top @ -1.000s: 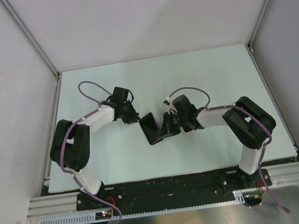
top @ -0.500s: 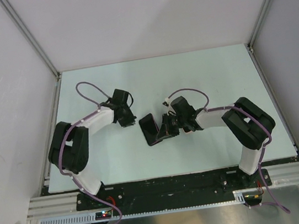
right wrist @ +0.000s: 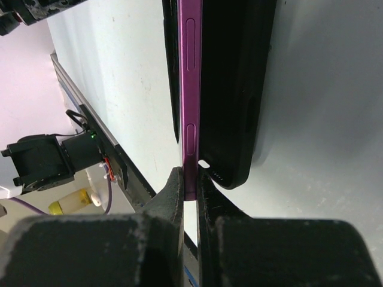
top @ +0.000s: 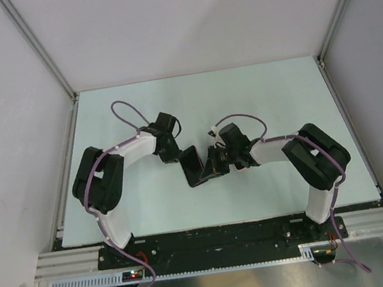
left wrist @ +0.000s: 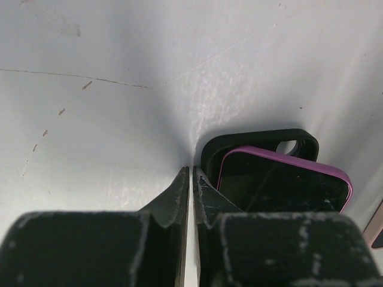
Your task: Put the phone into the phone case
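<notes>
A purple phone (right wrist: pixel 190 89) with a dark screen (left wrist: pixel 281 185) lies partly inside a black phone case (left wrist: pixel 251 140) at the table's middle (top: pixel 194 164). My right gripper (right wrist: pixel 190 182) is shut on the phone's end, one finger on each face, and holds it tilted against the case (right wrist: pixel 239 89). My left gripper (left wrist: pixel 190 173) is shut and empty, its tips just left of the case's corner, close to the table. In the top view the left gripper (top: pixel 175 153) sits at the case's left end and the right gripper (top: pixel 219 162) at its right end.
The pale table (top: pixel 242 100) is walled by white panels and metal posts (top: pixel 39 47). The arm bases stand on a black rail (top: pixel 212 239) at the near edge.
My left arm has swung right and its gripper has come up against the case's left end. The right gripper still grips the phone in about the same place.
</notes>
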`<state>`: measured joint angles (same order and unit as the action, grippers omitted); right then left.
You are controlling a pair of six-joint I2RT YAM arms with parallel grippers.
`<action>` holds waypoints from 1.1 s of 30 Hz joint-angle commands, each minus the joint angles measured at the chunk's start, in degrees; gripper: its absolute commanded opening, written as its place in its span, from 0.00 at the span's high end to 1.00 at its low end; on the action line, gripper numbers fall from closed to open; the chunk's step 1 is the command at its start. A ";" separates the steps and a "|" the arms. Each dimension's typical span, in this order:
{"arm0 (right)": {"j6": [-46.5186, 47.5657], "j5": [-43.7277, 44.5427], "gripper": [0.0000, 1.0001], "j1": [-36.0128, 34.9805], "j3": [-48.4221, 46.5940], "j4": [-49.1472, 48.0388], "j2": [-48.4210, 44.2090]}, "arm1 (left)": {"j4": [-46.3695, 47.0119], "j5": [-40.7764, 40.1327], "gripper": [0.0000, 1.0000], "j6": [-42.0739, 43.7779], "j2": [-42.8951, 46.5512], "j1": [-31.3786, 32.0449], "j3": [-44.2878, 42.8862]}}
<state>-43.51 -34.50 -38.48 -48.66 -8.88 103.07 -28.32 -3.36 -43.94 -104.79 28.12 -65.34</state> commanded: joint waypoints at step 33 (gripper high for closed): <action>6.00 15.02 0.45 -2.86 -1.87 21.28 -8.52 | 2.58 1.18 0.90 1.98 -3.45 1.32 -6.01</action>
<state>-39.83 -25.98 -40.42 -50.48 6.76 99.22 -27.99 -2.76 -42.96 -108.03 28.82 -69.58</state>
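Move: The phone case's middle lies about 3 cm back and 5 cm right of the left fingertips, which already touch its far left side. From the right hand, which already pinches the raised near right edge of the phone leaning in the case, the case's middle is some 5 cm ahead, 4 cm left and 2 cm lower. The phone's middle sits right above the case's. The pink phone lies roughly 7 cm ahead and 14 cm right of the right hand. Shut left fingertips keep bearing on the case's far left side and push it some 2 cm forward and to the right. The right hand, still pinching the phone's edge, first eases slightly down and back, then opens to about half, lets go and draws off 2 to 3 cm right and a little back and down, its left side tipping down about 10 degrees. ##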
